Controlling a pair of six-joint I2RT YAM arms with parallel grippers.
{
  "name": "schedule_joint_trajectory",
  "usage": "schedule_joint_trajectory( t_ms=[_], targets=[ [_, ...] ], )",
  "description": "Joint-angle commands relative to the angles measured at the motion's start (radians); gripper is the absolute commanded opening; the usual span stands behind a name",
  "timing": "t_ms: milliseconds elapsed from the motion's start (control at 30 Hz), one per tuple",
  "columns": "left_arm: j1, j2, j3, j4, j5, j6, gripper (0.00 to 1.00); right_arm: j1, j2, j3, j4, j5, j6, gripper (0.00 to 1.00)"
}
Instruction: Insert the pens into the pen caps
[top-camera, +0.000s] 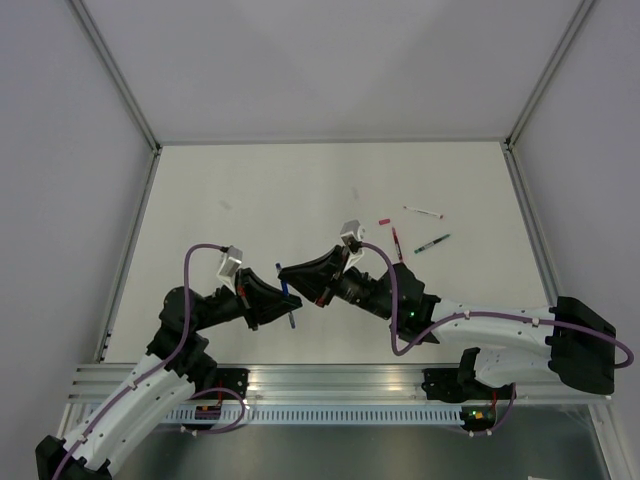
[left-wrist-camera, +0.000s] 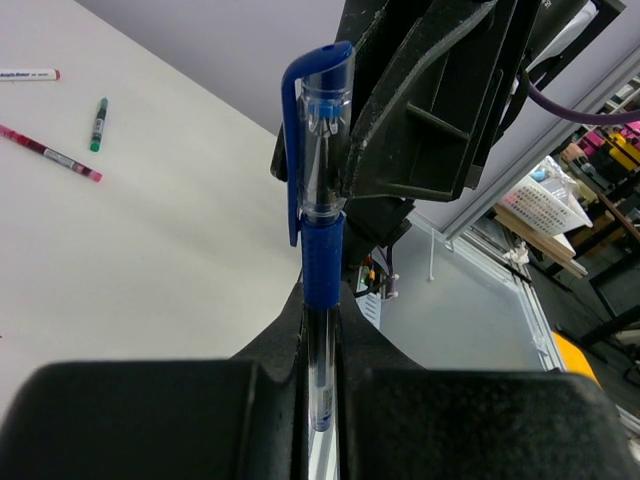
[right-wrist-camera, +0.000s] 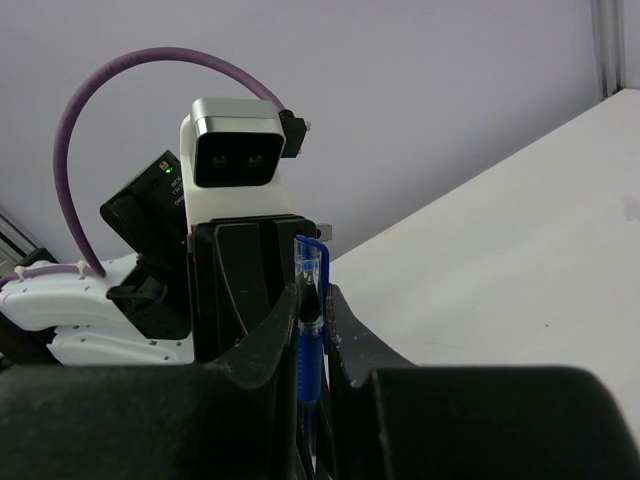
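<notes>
A blue pen (left-wrist-camera: 322, 262) stands upright between the fingers of my left gripper (left-wrist-camera: 322, 300), which is shut on its clear barrel. Its clear pen cap (left-wrist-camera: 318, 140) with a blue clip sits over the tip, just above the blue grip. My right gripper (right-wrist-camera: 312, 300) is shut on that pen cap (right-wrist-camera: 312, 272) from the opposite side, the blue pen (right-wrist-camera: 308, 355) running down between its fingers. From above, the two grippers meet nose to nose at the pen (top-camera: 288, 303). A red pen (top-camera: 398, 240), a white pen (top-camera: 423, 212), a green pen (top-camera: 432, 243) and a red cap (top-camera: 383, 221) lie on the table.
The loose pens lie at the table's right rear, beyond the right arm (top-camera: 480, 325). An aluminium frame rail (top-camera: 330, 380) runs along the near edge, and grey walls enclose the white table (top-camera: 300, 190). The left arm (top-camera: 190, 320) reaches in from the lower left.
</notes>
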Motion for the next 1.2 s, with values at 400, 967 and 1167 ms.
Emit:
schedule_joint_trajectory(
  t_ms=[400, 967, 1167],
  targets=[
    [0.004, -0.028, 0.035, -0.01, -0.09, 0.056, 0.02, 0.041, -0.052, -0.061, -0.038, -0.079, -0.023, 0.09],
    [0.004, -0.025, 0.038, 0.001, -0.054, 0.067, 0.02, 0.043, -0.064, -0.024, -0.111, -0.059, -0.029, 0.57],
    [0.004, -0.02, 0.033, 0.025, -0.024, 0.064, 0.02, 0.043, -0.129, 0.039, -0.28, -0.013, -0.084, 0.75]
  ],
)
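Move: My left hand pinches the blue pen's barrel, with the blue cap already over its point some 7 cm above that hand, 3 cm ahead and 1 cm left. My right fingers grip the cap, its middle about 1 cm above them; the pen's middle is roughly 3 cm below my right hand and 1 cm behind. Lying on the table, the red pen is about 28 cm ahead and 26 cm right of my left hand, some 24 cm down; the green pen lies 9 cm farther right. Still pinching cap and pen together, I let both hands sink about 1 cm. Then I open my right fingers wide off the cap and draw that hand down and back, some 4 cm lower in all, tips dipping roughly 10 degrees. My left hand keeps its pinch on the barrel and comes back forward and up about 1 cm as the cap is released. ##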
